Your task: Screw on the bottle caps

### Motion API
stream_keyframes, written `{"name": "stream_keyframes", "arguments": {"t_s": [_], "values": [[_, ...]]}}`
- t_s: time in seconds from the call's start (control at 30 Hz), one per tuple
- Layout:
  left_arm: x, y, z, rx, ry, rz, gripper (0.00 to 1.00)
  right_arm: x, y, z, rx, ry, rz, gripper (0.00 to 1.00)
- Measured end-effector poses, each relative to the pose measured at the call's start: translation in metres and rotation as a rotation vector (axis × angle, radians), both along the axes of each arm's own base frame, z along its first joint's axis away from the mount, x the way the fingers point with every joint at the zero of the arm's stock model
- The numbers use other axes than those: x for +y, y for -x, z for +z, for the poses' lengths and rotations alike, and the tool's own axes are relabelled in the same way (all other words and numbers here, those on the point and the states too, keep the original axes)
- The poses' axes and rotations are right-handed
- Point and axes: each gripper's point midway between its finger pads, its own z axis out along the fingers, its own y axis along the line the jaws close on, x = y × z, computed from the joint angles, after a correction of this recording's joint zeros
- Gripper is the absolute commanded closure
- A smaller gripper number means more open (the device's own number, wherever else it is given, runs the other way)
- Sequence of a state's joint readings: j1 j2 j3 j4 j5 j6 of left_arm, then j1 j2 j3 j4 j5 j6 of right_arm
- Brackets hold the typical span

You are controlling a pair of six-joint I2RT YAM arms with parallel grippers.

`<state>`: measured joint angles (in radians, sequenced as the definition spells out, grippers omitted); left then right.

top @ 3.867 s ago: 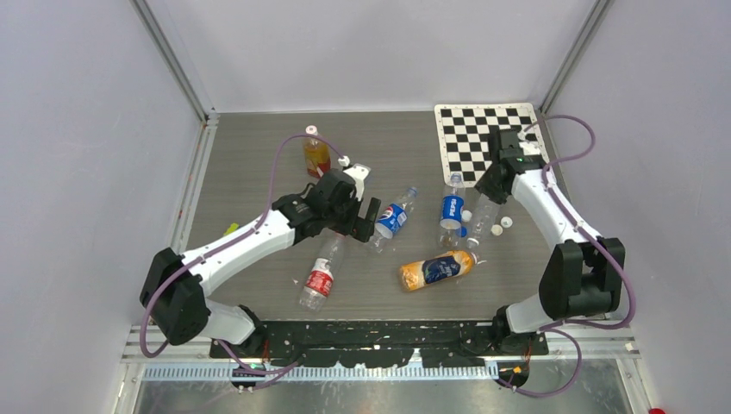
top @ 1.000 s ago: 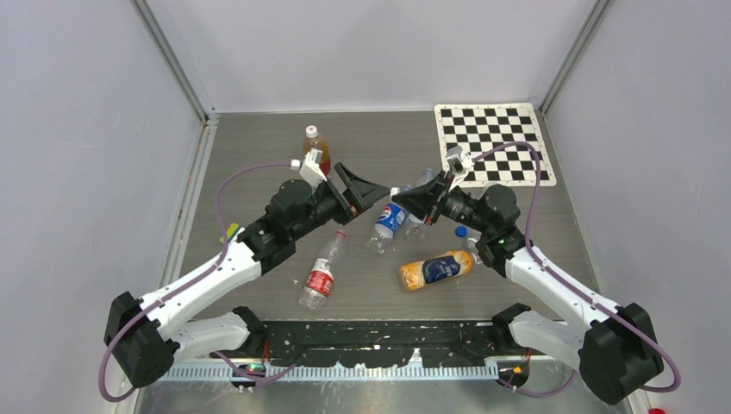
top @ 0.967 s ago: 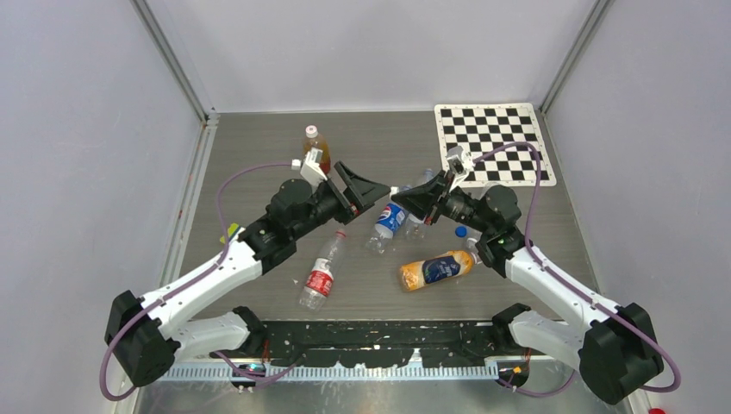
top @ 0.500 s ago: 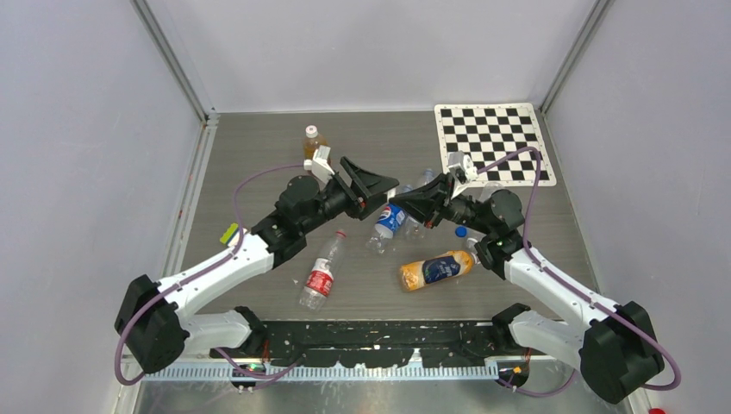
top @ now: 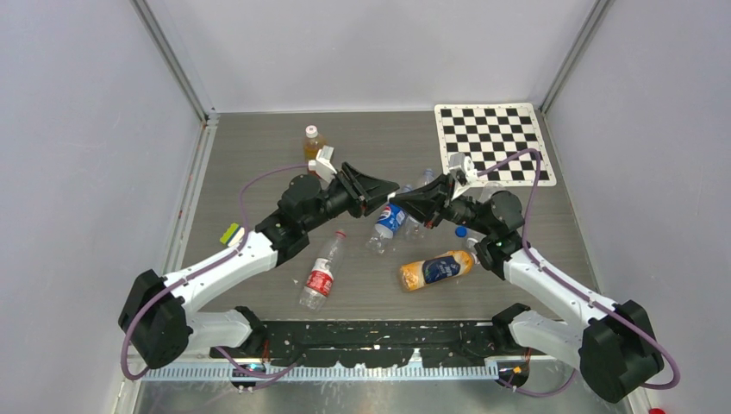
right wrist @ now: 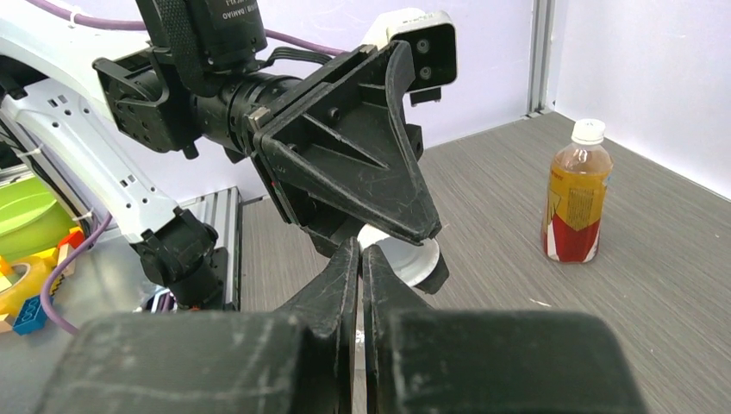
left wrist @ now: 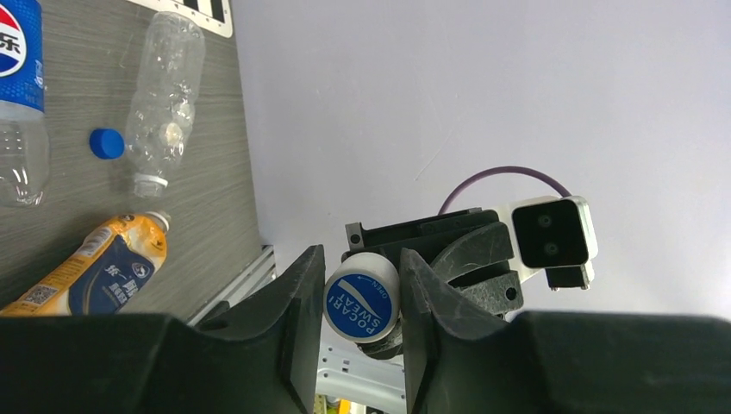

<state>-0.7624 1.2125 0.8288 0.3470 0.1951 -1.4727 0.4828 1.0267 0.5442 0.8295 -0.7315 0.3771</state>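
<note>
My two grippers meet in mid-air over the middle of the table. A white bottle cap [left wrist: 360, 302] with a blue "POCARI SWEAT" top sits between the left gripper's [left wrist: 362, 274] fingers, which touch both of its sides. My right gripper [right wrist: 359, 250] is nearly closed and pinches the rim of the same cap [right wrist: 403, 259] from the opposite side. In the top view the left gripper [top: 388, 185] and right gripper [top: 400, 200] are tip to tip, and the cap is hidden between them. A loose blue cap [left wrist: 107, 143] lies on the table.
Lying on the table are a Pepsi bottle [top: 390, 220], a red-labelled clear bottle [top: 321, 274], an orange bottle [top: 435, 269] and a clear uncapped bottle [left wrist: 164, 95]. A capped tea bottle [top: 313, 142] stands at the back. A checkerboard [top: 491, 142] lies at the back right.
Both arms have lifted off the table and swung towards each other. In the last second the left gripper has moved right until its fingers flank the cap held by the right gripper.
</note>
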Motion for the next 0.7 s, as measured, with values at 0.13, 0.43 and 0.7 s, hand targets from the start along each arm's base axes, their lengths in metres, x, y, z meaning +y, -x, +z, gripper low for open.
{"name": "stream_keyframes", "arguments": {"t_s": [0.13, 0.43, 0.7], "values": [[0.001, -0.001, -0.002, 0.007, -0.001, 0.003, 0.92, 0.000, -0.002, -0.002, 0.001, 0.000, -0.007, 0.72], [0.018, 0.004, -0.019, -0.083, -0.194, 0.029, 0.94, -0.009, -0.011, -0.017, 0.084, 0.021, -0.099, 0.31], [0.047, 0.003, -0.056, -0.266, -0.603, 0.041, 0.98, -0.050, -0.022, -0.030, 0.251, 0.060, -0.381, 0.08]]}}
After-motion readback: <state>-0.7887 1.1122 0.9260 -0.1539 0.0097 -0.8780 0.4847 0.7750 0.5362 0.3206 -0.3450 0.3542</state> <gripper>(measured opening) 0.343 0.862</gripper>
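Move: The white cap with the blue logo is already between the left fingertips, right at that hand's point; from the right hand it is about 1 cm to the left, at the same height, with its rim still pinched. From the left hand the nearer Pepsi bottle lies roughly 13 cm ahead and 22 cm below, the orange bottle about 12 cm right and 3 cm back, and the Coke bottle some 18 cm left and 4 cm back, both equally low. The white cap changes hands: the left fingers keep their grip as the right fingers open wide, let go of its rim and back off about 5 cm to the right, sinking and edging forward, the hand swinging clockwise some 20 degrees. The left hand carries the cap down and left, about 5 cm each way, away from the right gripper, its wrist rolling so the fingertips dip. ##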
